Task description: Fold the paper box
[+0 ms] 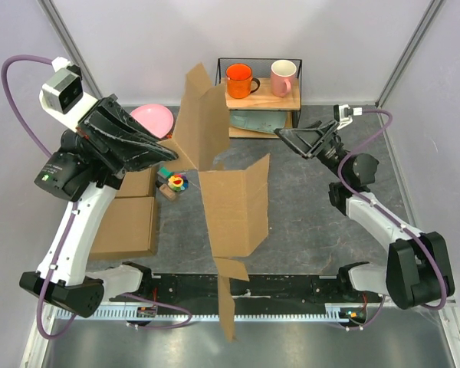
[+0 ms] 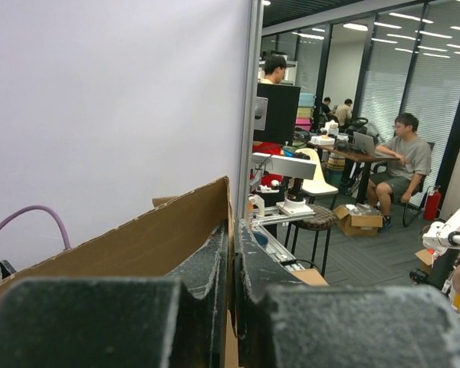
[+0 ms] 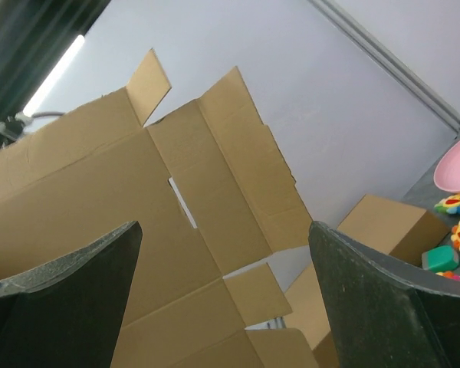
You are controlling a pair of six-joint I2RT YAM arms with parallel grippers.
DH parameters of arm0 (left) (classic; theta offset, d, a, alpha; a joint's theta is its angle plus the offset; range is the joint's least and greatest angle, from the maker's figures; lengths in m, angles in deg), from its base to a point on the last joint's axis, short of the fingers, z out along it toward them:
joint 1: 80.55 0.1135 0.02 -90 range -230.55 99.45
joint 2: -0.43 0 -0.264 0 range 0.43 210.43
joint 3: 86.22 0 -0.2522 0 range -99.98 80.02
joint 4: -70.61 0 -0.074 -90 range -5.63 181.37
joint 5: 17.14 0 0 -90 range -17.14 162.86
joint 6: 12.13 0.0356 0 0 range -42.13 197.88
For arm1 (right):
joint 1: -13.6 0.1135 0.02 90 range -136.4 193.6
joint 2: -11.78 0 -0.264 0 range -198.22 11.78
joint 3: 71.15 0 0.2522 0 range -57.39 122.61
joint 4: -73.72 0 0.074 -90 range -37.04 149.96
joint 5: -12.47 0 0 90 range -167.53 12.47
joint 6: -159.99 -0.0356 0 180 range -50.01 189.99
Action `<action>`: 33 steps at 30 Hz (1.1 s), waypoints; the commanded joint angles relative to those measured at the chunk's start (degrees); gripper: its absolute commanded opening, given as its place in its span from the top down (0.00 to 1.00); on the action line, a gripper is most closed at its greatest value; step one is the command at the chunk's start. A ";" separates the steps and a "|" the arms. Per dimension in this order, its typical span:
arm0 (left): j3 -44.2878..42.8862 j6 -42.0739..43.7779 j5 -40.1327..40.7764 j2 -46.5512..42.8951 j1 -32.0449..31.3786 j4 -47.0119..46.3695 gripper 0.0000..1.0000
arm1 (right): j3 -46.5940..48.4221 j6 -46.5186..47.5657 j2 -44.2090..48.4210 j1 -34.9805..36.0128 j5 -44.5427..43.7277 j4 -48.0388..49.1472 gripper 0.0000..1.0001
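The paper box (image 1: 234, 203) is a brown die-cut cardboard sheet with flaps and slits. It is held up in the air, partly bent, reaching from in front of the rack to past the near edge of the table. My left gripper (image 1: 171, 153) is shut on its left edge; in the left wrist view the black fingers (image 2: 207, 268) pinch the cardboard (image 2: 130, 249) between them. My right gripper (image 1: 290, 137) hovers open to the right of the sheet, apart from it. In the right wrist view its wide-spread fingers (image 3: 69, 291) frame the sheet's panels (image 3: 176, 199).
Two flat brown ready-made boxes (image 1: 126, 222) lie edge to edge at the left. A pink plate (image 1: 155, 116) and small colourful toys (image 1: 173, 184) sit to the left of the sheet. At the back, a wire rack (image 1: 261, 115) holds an orange mug (image 1: 238, 80) and a pink mug (image 1: 282, 77).
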 commanded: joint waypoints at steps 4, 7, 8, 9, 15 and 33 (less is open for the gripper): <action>-0.08 3.52 2.11 -1.56 -1.77 -8.59 0.89 | 6.82 22.48 0.62 8.89 1.50 -7.39 0.02; 0.01 5.10 1.59 -1.91 -3.26 -7.01 0.89 | 7.72 23.11 -3.94 10.58 1.32 -4.01 0.02; 0.01 5.36 1.24 -2.00 -3.53 -5.96 0.89 | 7.37 23.11 -4.82 10.84 0.89 -3.03 0.02; 0.01 6.32 0.97 -2.43 -3.79 -5.43 0.89 | 7.02 23.55 -6.40 11.02 0.01 -1.63 0.02; 0.10 10.37 0.62 -3.40 -5.55 -0.50 0.89 | 8.68 16.11 -17.38 12.43 0.18 15.11 0.02; 0.45 15.91 -1.58 -5.25 -6.70 7.50 0.89 | 16.42 1.76 -26.98 13.22 -3.43 33.55 0.02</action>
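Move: The left hand already pinches a corner of the paper box, which hangs as an open sheet; its upper panel's middle is about 10 cm ahead, 6 cm right and 7 cm below. From the open right hand that panel lies some 14 cm left, 8 cm back and 15 cm higher. The shelf is about 22 cm ahead of the right hand, 2 cm left and 30 cm below; the orange mug on it, 24 cm ahead, 9 cm left, 15 cm below. The left hand keeps its pinch on the box's corner, draws it back 3 to 4 cm and rolls slightly, its front side rising. The right hand, empty and wide open, sweeps left about 11 cm, closing the sideways gap to the hanging sheet, then also goes forward and dips some 12 cm before coming back up 3 cm. ##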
